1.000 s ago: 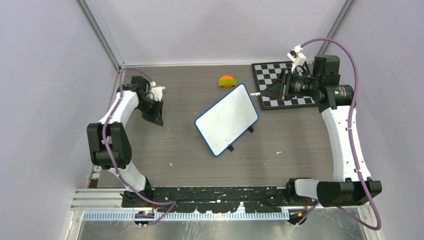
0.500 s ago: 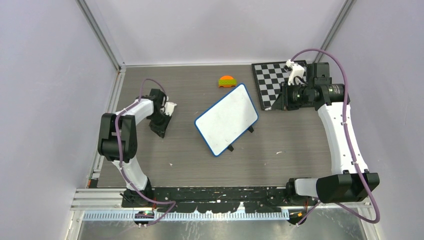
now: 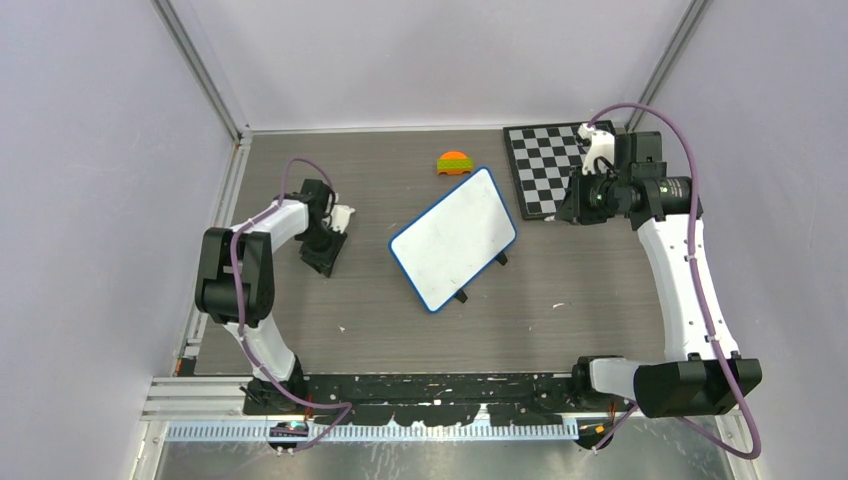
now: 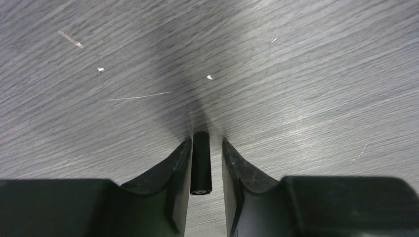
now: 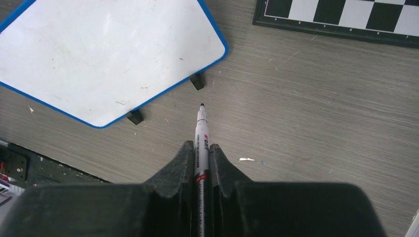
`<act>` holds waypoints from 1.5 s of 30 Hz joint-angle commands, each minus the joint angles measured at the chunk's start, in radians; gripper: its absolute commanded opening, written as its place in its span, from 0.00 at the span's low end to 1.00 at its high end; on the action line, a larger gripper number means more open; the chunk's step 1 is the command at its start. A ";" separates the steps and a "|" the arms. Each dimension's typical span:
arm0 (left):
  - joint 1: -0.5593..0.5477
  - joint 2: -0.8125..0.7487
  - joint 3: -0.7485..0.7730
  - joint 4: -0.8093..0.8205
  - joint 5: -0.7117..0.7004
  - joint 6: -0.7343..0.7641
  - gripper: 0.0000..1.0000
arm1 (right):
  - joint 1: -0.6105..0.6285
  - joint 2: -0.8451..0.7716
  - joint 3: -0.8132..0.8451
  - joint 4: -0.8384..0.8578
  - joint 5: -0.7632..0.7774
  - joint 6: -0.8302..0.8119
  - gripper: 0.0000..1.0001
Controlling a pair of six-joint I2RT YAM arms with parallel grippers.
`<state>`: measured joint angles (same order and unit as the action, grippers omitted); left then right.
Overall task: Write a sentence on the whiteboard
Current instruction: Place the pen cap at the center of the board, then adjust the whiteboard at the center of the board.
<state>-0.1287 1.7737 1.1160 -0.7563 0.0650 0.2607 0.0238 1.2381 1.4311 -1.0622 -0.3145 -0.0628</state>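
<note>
The whiteboard, white with a blue rim and small black feet, lies slanted at the table's middle, its face blank. My right gripper hovers to its right and is shut on an uncapped white marker, whose black tip points toward the board's near feet. At the table's left, my left gripper points down at the tabletop. Its jaws stand slightly apart around a black marker cap, which rests against the left finger with a gap on the right side.
A black-and-white checkered board lies at the back right, just behind my right gripper. An orange and green toy sits behind the whiteboard. Walls and metal posts close in the table on three sides.
My left arm has swung nearer and lowered to the table, and its jaws have parted a little from the black cap. My right gripper has lowered and shifted slightly nearer and to the right with the marker.
</note>
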 commanded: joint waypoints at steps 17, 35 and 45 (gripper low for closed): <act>0.000 -0.220 0.255 -0.260 0.079 0.003 1.00 | 0.000 0.019 0.166 -0.033 -0.246 -0.122 0.00; 0.000 -0.474 0.328 -0.127 0.751 -0.172 1.00 | 0.001 0.018 0.057 0.099 -0.588 -0.111 0.00; -0.143 -0.298 0.343 -0.041 0.764 -0.220 0.96 | 0.007 0.031 0.024 0.120 -0.669 -0.094 0.00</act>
<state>-0.2092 1.4368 1.4311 -0.8520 0.7975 0.0540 0.0254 1.2701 1.4597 -0.9878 -0.9260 -0.1749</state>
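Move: Between the left fingertips is the pen cap, already down on the table; from there the whiteboard's middle is some 28 cm to the right, 3 cm ahead and 5 cm higher, the toy car about 30 cm right and 27 cm ahead at table level. From the right hand, which holds the marker, the whiteboard's middle lies roughly 19 cm left, 3 cm ahead and 18 cm below. Beyond are the chessboard, 12 cm right and 27 cm ahead, and the toy car, 17 cm left and 28 cm ahead, both some 25 cm lower. Opening its fingers wide, the left hand lets go of the pen cap, climbs steeply clear, then swings right towards the whiteboard, ending about 24 cm higher and 15 cm to the right after dipping slightly, its fingers tilted some 45 degrees towards the board. The right hand keeps its grip on the marker and carries it left towards the whiteboard, rising a little and turning counter-clockwise, its tip ending over the board's right part. ##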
